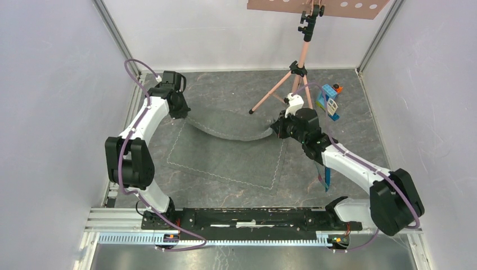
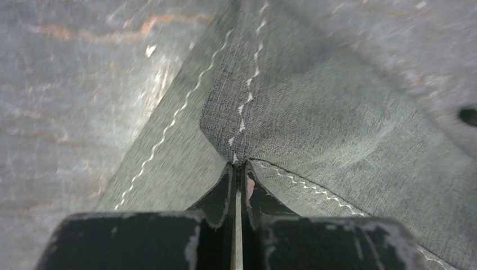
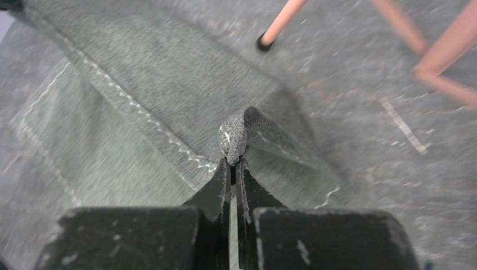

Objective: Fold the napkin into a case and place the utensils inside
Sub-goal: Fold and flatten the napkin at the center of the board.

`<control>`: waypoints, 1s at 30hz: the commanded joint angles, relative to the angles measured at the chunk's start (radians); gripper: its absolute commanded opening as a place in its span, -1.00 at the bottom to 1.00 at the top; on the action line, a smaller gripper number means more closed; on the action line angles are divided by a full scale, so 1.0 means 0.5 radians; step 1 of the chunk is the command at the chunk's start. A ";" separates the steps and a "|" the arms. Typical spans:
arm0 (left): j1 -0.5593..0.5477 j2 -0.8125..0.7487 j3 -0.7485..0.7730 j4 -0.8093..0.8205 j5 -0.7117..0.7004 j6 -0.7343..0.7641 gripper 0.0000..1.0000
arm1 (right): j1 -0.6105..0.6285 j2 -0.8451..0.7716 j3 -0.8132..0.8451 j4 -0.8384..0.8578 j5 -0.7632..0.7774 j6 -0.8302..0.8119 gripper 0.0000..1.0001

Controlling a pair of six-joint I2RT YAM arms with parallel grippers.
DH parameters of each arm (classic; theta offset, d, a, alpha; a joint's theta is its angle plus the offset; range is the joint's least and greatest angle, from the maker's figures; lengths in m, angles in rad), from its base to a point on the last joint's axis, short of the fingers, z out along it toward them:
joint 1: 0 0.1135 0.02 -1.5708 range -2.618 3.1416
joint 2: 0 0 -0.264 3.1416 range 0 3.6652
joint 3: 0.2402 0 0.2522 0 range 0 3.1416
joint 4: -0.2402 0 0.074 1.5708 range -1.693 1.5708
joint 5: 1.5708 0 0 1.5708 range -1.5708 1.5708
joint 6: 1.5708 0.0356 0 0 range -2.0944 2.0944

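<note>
The dark grey napkin (image 1: 225, 160) lies in the middle of the floor with its far edge lifted and sagging between the two arms. My left gripper (image 1: 183, 112) is shut on the napkin's far left corner. In the left wrist view the cloth (image 2: 315, 112) bunches right at the closed tips of the gripper (image 2: 239, 166). My right gripper (image 1: 277, 129) is shut on the far right corner. The right wrist view shows a pinched fold of the napkin (image 3: 233, 135) sticking out above that gripper (image 3: 233, 163). The blue utensils (image 1: 325, 179) lie on the floor beside the right forearm, partly hidden by it.
A pink tripod (image 1: 281, 84) stands behind the napkin, one foot (image 3: 262, 42) close to the lifted edge. A blue-and-white toy block house (image 1: 329, 101) sits at the back right. White walls close in both sides, and the arms' base rail (image 1: 242, 216) runs along the near edge.
</note>
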 commanded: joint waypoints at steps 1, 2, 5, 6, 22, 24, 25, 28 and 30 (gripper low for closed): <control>0.014 -0.087 -0.125 -0.245 -0.134 0.115 -0.95 | 0.067 -0.198 -0.155 -0.093 -0.217 0.151 -0.99; 0.013 -0.109 -0.175 -0.257 -0.150 0.124 -0.95 | 0.084 -0.239 -0.203 -0.100 -0.237 0.174 -0.99; 0.012 -0.176 -0.321 -0.285 -0.251 0.124 -0.96 | 0.149 -0.342 -0.367 -0.102 -0.314 0.257 -0.99; 0.012 -0.197 -0.382 -0.287 -0.281 0.124 -0.95 | 0.185 -0.371 -0.413 -0.098 -0.326 0.281 -0.99; 0.014 -0.381 -0.783 -0.331 -0.543 0.038 -0.95 | 0.533 -0.738 -0.881 0.048 -0.247 0.585 -0.99; 0.017 -0.342 -0.795 -0.331 -0.578 0.034 -0.95 | 0.571 -0.730 -0.907 0.061 -0.242 0.606 -0.99; 0.015 -0.315 -0.799 -0.334 -0.593 0.032 -0.95 | 0.588 -0.723 -0.917 0.069 -0.241 0.619 -0.99; 0.016 -0.243 -0.793 -0.352 -0.631 0.022 -0.95 | 0.645 -0.708 -0.946 0.086 -0.222 0.647 -0.99; 0.015 -0.229 -0.790 -0.359 -0.639 0.016 -0.95 | 0.668 -0.711 -0.964 0.097 -0.208 0.668 -0.99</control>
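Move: The napkin's near left corner, which the left hand's held corner is going to, lies about 16 cm back and 8 cm left of the left hand, 12 cm below. The near right corner lies some 22 cm back of the right hand, straight behind it and 14 cm below. From that hand, the tripod's front foot is about 15 cm ahead and 8 cm left, and the blue utensil some 13 cm back and 22 cm right, both on the board. Keep both grippers shut on the raised napkin edge and draw it back over the lying half towards the near edge, sinking about 8 cm with each hand. Bring the left gripper some 15 cm back, drifting left, and the right some 18 cm back, fast at first, then easing. Tip both sets of fingers further down, turning the right counter-clockwise too. ##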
